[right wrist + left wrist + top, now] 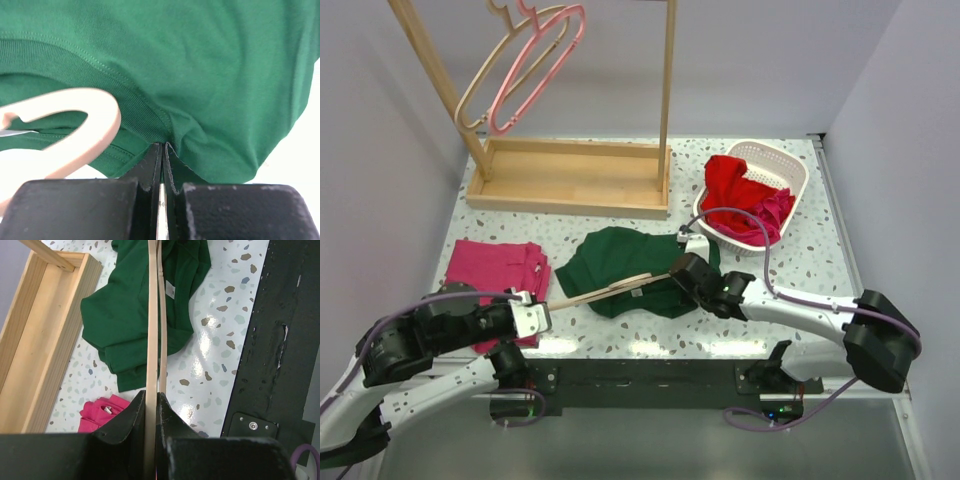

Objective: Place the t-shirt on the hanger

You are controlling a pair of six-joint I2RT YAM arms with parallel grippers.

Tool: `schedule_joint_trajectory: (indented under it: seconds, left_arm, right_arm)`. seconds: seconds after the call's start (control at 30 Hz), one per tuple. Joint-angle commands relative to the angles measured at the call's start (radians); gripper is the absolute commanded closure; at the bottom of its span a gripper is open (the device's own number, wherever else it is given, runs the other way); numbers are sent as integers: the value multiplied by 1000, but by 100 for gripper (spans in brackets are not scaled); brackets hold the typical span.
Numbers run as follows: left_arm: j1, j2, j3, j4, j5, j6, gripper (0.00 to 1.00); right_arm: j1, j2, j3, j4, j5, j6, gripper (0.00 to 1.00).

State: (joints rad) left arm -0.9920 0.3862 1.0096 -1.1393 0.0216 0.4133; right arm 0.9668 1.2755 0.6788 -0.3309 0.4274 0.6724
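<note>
The dark green t-shirt (625, 262) lies crumpled on the speckled table (800, 290) in the middle. My left gripper (534, 318) is shut on one end of the pale wooden hanger (605, 291), which reaches right over the shirt. In the left wrist view the hanger (155, 315) runs up from my jaws across the t-shirt (125, 315), past its white label. My right gripper (682, 272) is shut on the t-shirt's neck edge (170, 125). The hanger's curved end (85, 135) shows beside it, at the neck opening.
A wooden rack (570, 180) stands at the back left with a pink hanger (542, 60) and a beige hanger (490, 75) on it. A white basket (792, 172) with a red garment (735, 195) is at the back right. A folded magenta garment (495, 270) lies at the left.
</note>
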Motion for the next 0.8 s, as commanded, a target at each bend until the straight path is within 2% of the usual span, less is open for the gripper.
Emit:
schedule_joint_trajectory:
  seconds: [0.0,0.47,0.77]
  left_arm:
    - [-16,19,14,32,15,21,100]
    - [-16,13,-58,108,32,1,100]
    - [-16,16,6,75,29,-7,100]
  right_arm:
    - [-17,-50,56,-19,16,-13,100]
    - [-22,-119,202,-124,43,-80,100]
    - [-22,-107,258,-181,109,-117,100]
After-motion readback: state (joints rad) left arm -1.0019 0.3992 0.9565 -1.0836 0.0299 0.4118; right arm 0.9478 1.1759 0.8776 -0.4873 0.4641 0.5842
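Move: The right fingers already pinch the t-shirt's collar; the hanger's free end hangs roughly 3 cm to their left, level ahead, and 5 cm above. Most of the t-shirt spreads some 9 cm to the left, level ahead, and the basket's middle stands about 15 cm ahead and 15 cm to the right. From the left hand, which holds the hanger, the pinched collar is some 9 cm ahead, 24 cm right and 17 cm lower. The right hand keeps its pinch and lifts the collar about 8 cm beside the left-held hanger's free end. ##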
